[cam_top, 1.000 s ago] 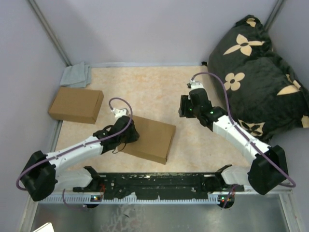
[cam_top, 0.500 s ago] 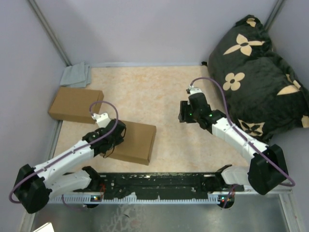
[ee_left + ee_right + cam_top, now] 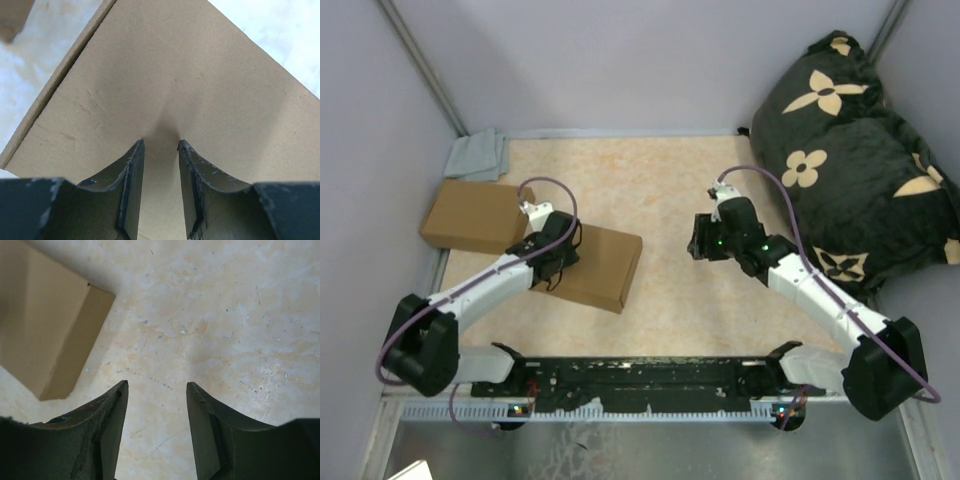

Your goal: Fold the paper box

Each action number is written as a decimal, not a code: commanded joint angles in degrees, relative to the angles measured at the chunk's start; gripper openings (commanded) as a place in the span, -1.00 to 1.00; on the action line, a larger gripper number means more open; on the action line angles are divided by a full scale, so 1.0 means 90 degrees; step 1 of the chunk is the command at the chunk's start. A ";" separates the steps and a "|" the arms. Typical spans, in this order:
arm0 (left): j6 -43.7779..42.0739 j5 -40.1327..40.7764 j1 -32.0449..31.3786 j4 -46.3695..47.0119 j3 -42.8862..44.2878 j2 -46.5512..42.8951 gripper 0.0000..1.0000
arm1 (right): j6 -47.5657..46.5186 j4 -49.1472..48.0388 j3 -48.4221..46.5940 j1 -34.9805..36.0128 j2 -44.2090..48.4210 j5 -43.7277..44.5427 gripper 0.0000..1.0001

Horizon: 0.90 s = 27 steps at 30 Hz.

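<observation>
The paper box (image 3: 605, 268) lies closed and flat on the table, left of centre, a shallow brown cardboard block. It fills the left wrist view (image 3: 165, 85). My left gripper (image 3: 558, 268) is over its left part, open, with both fingertips resting on the lid (image 3: 160, 145) and nothing between them. My right gripper (image 3: 700, 240) hovers right of centre, apart from the box, open over bare tabletop (image 3: 156, 385). One corner of the paper box (image 3: 40, 325) shows at the upper left of the right wrist view.
A second brown cardboard box (image 3: 477, 216) sits at the far left, close to the paper box; a corner of this second box (image 3: 12, 17) shows in the left wrist view. A grey cloth (image 3: 478, 155) lies behind it. A black flowered pillow (image 3: 850, 150) fills the back right corner.
The paper box has slid left toward the second box and turned slightly. My left gripper moved left with it and opened a little. The right arm barely shifted.
</observation>
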<state>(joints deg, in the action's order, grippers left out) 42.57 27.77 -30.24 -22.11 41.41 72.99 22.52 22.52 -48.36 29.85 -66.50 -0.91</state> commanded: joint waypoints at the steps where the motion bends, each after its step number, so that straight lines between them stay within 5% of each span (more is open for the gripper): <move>1: -0.0365 -0.0813 0.0273 0.0949 0.0343 0.1049 -0.20 | -0.0058 -0.0004 0.0070 0.0024 0.0303 -0.0020 0.03; 15: -0.0828 -0.1962 0.1414 0.0569 0.5391 0.5654 -0.24 | 0.0044 -0.0116 0.0324 0.0024 0.0330 -0.0089 0.03; 21: -0.0854 -0.2281 0.2317 0.0265 0.7097 0.6591 -0.22 | 0.0125 -0.0394 0.0287 0.0022 0.0211 -0.0292 0.03; 27: -0.0325 -0.2731 0.3293 0.0249 0.7829 0.6971 -0.21 | 0.0154 -0.0548 0.0181 0.0024 0.0016 -0.0424 0.03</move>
<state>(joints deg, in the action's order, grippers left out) 36.71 5.50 -6.79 -13.82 110.02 132.27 23.27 21.19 -45.25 29.85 -65.67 -3.55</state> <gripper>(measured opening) 0.390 0.514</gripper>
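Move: The folded paper box lies under the left fingertips, its middle about 4 cm to that hand's right, level fore and aft, and 3 cm below. Some 22 cm to the hand's left and 12 cm ahead is the brown carton; the grey cloth lies about 32 cm ahead and 23 cm left. From the right hand, the folded box's middle is roughly 24 cm left, level fore and aft, 10 cm below. Forward in one fast sweep of about 34 cm, the left hand keeps its fingertips on the lid of the folded box, dragging it past the brown carton to the far edge of the table. The path bows some 7 cm right, then swings back left at the end, rising slightly as the wrist rolls left side down and pitches up; finger opening unchanged. ##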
